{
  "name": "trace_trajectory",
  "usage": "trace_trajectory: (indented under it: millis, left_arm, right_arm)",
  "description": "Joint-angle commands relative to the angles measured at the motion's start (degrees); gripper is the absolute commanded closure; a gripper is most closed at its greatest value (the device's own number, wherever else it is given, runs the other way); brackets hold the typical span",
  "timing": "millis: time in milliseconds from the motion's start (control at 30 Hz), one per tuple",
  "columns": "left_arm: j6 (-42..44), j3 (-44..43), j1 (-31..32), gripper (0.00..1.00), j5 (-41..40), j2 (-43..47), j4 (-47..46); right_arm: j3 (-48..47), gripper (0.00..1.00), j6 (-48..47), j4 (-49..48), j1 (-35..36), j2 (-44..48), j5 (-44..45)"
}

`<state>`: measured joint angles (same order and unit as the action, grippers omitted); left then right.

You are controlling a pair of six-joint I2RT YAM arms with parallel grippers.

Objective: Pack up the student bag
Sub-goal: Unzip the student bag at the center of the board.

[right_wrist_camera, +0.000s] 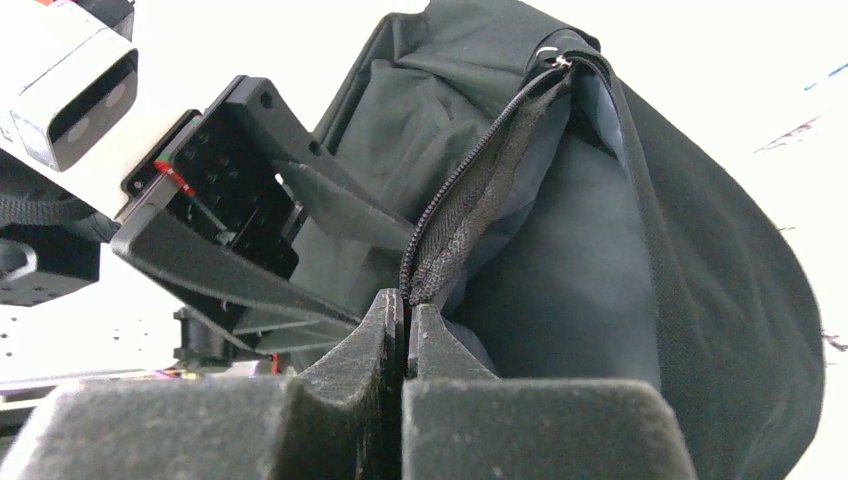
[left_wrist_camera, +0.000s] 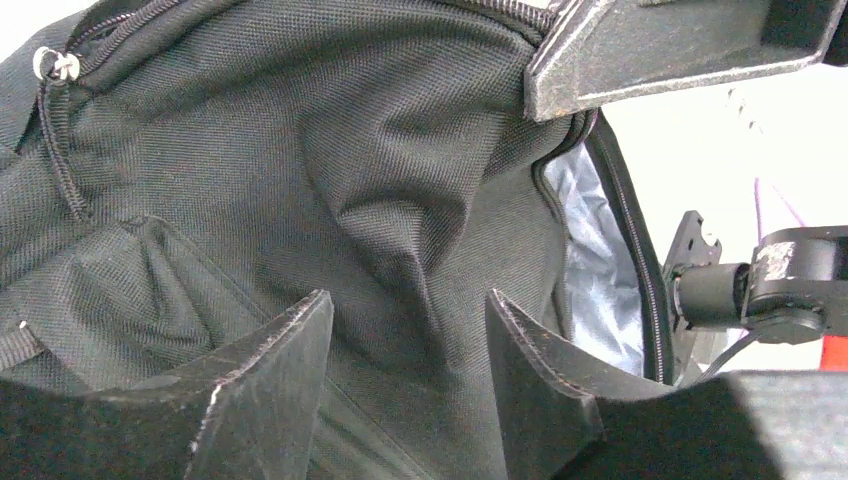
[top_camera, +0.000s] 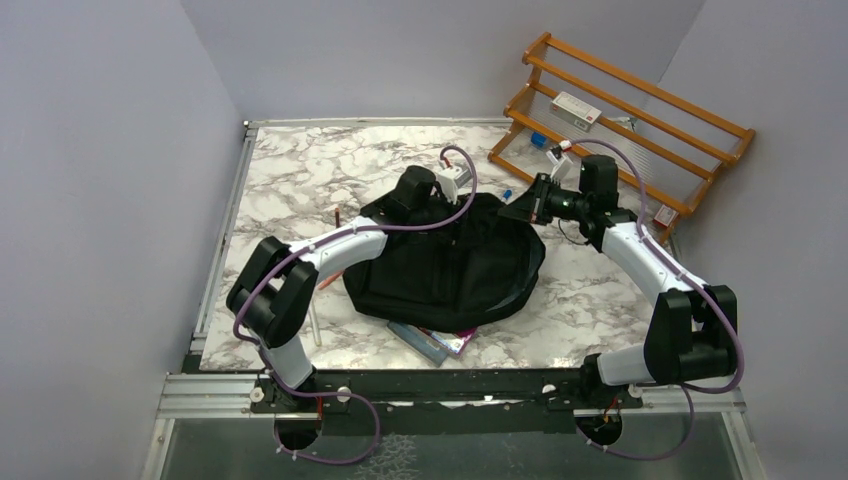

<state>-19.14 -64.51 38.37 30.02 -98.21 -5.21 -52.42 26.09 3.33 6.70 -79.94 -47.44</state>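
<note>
The student bag [top_camera: 450,265], a large black fabric backpack, lies flat in the middle of the marble table. My left gripper [top_camera: 418,190] hovers at its far edge. In the left wrist view the left gripper [left_wrist_camera: 410,325] is open, and a fold of the student bag [left_wrist_camera: 300,170] shows just beyond the gap, unclamped. My right gripper [top_camera: 527,205] is at the bag's far right edge. Seen from the right wrist, the right gripper [right_wrist_camera: 405,305] is shut on the zipper edge of the student bag [right_wrist_camera: 600,250] and holds it raised. Pale lining [left_wrist_camera: 600,260] shows in the opening.
A wooden rack [top_camera: 630,120] leans at the back right with a white box [top_camera: 575,110] on it. Books [top_camera: 435,342] stick out from under the bag's near edge. A thin white stick [top_camera: 315,325] and a red pen [top_camera: 337,215] lie to the bag's left.
</note>
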Motion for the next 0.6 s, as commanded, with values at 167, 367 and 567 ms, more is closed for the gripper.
trace_trajectory:
  millis: [167, 367, 567]
  left_arm:
    - [3.2, -3.4, 0.2, 0.3, -9.6, 10.1, 5.0]
    - [2.9, -5.2, 2.2, 0.29, -15.6, 13.2, 8.6]
    - [2.2, -8.8, 6.6, 0.27, -21.3, 12.8, 10.7]
  right_arm:
    - [-1.0, 0.99, 25.4, -9.5, 0.1, 2.4, 1.4]
    - [-0.1, 0.99, 38.0, -15.7, 0.4, 3.9, 6.0]
    - [-3.0, 0.99, 40.2, -13.1, 2.8, 5.9, 14.2]
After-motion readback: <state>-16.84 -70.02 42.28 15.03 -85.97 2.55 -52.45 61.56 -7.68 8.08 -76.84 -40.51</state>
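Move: The right fingers already pinch the bag's zip edge at their tips. From that hand the zipper pull lies about 8 cm ahead, 5 cm left and some 6 cm lower, and the blue pen cap about 9 cm ahead, 2 cm left and 17 cm below. From the half-open left hand, the pinched edge is roughly level ahead, 5 cm right and 4 cm higher; the zipper pull is about 9 cm ahead and slightly below. Keeping its pinch on the bag's zip edge, the right hand hoists it about 6 cm up and a little forward, rolling nearly 30 degrees about its fingers, clockwise seen from behind the hand. The left hand, already half open, spreads its fingers wider and climbs some 10 cm away from the bag cloth, rolling about 15 degrees. ##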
